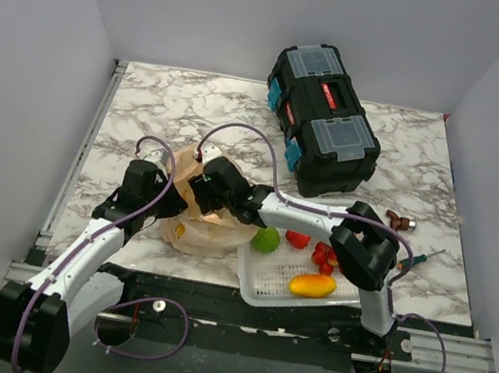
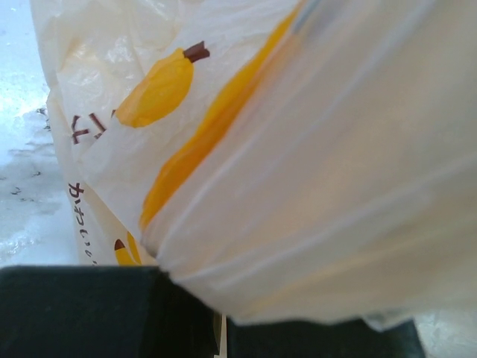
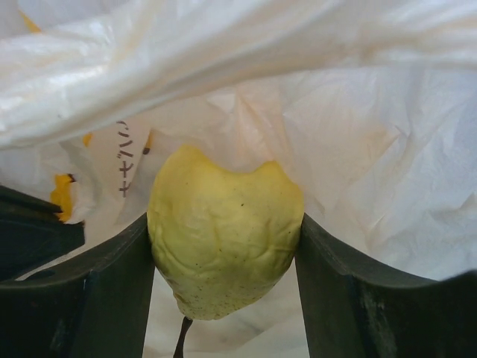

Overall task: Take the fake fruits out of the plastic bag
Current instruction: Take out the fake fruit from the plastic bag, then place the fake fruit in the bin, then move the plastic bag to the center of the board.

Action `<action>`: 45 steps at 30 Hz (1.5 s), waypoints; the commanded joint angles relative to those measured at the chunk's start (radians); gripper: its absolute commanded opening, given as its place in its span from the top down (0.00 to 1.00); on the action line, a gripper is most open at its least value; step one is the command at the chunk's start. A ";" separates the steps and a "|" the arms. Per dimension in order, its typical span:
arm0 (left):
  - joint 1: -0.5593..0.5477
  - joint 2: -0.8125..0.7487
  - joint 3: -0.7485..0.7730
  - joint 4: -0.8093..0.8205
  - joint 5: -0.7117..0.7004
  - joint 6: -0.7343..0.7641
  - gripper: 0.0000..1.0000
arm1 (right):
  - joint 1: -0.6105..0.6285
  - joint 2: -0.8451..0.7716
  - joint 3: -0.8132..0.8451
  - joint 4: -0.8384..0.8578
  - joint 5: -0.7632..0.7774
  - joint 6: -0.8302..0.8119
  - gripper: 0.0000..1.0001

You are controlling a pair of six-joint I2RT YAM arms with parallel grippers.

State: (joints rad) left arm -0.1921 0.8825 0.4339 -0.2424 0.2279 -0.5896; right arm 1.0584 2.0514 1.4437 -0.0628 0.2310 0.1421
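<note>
The peach-tan plastic bag [image 1: 191, 230] lies crumpled at the table's near left, with printed bananas on its film [image 2: 298, 186]. My left gripper [image 1: 171, 200] is shut on a fold of the bag [image 2: 220, 328], holding the edge up. My right gripper [image 1: 214, 203] reaches into the bag's mouth. In the right wrist view a yellow-green fake fruit [image 3: 223, 231] with a dark stem sits squeezed and dented between both fingers [image 3: 112, 298], with my right gripper [image 3: 223, 257] holding it and the bag's film [image 3: 358, 149] all around.
A white mesh basket [image 1: 256, 286] at the near edge holds a green ball [image 1: 266, 240], a red fruit [image 1: 297, 239], red berries [image 1: 324, 256] and an orange oblong fruit [image 1: 312, 285]. A black toolbox [image 1: 322, 120] stands behind. Small brown items [image 1: 400, 220] lie at right.
</note>
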 commanded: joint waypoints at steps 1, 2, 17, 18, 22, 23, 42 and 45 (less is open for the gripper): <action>-0.006 -0.015 0.039 -0.014 0.007 -0.006 1.00 | 0.006 -0.111 0.005 -0.003 0.015 0.041 0.73; -0.005 -0.016 0.043 -0.014 0.007 -0.007 1.00 | 0.007 -0.130 -0.004 0.010 0.004 0.050 0.75; -0.006 -0.020 0.114 -0.036 -0.035 0.007 1.00 | 0.006 -0.308 -0.063 0.033 -0.122 0.167 0.84; -0.006 -0.017 0.120 -0.037 -0.035 0.007 1.00 | 0.007 -0.331 -0.071 0.036 -0.113 0.168 0.84; -0.006 0.002 0.155 -0.072 -0.065 0.001 1.00 | 0.006 -0.439 -0.126 0.053 -0.079 0.173 0.84; -0.006 0.009 0.167 -0.085 -0.072 0.003 1.00 | 0.007 -0.471 -0.140 0.084 -0.063 0.174 0.85; 0.056 0.199 0.564 -0.250 -0.210 0.018 1.00 | 0.005 -0.944 -0.595 0.022 0.282 0.234 0.86; 0.075 0.255 0.628 -0.257 -0.194 0.013 1.00 | 0.005 -1.004 -0.653 -0.043 0.304 0.284 0.87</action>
State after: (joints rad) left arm -0.1436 1.0763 0.9791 -0.4732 0.0532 -0.5732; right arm 1.0592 1.1202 0.8482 -0.0101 0.4664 0.3496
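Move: The right gripper already holds the yellow fruit inside the plastic bag. The middle of the white basket lies about 26 cm to its right, 7 cm back and some 5 cm lower. In the basket, the green fruit is roughly 18 cm right and 6 cm back, and the red fruit about 25 cm right and 5 cm back. From the left gripper, shut on the bag's rim, the basket's middle is some 31 cm right and 4 cm back. Keep the right fingers' grip on the yellow fruit and lift it nearly straight up out of the bag, about 22 cm; then swing right some 15 cm towards the basket, easing back and sinking a little, with the fingers tipping up towards level. Keep the left gripper pinching the rim and raise it, speeding up late, then carry it forward too. ##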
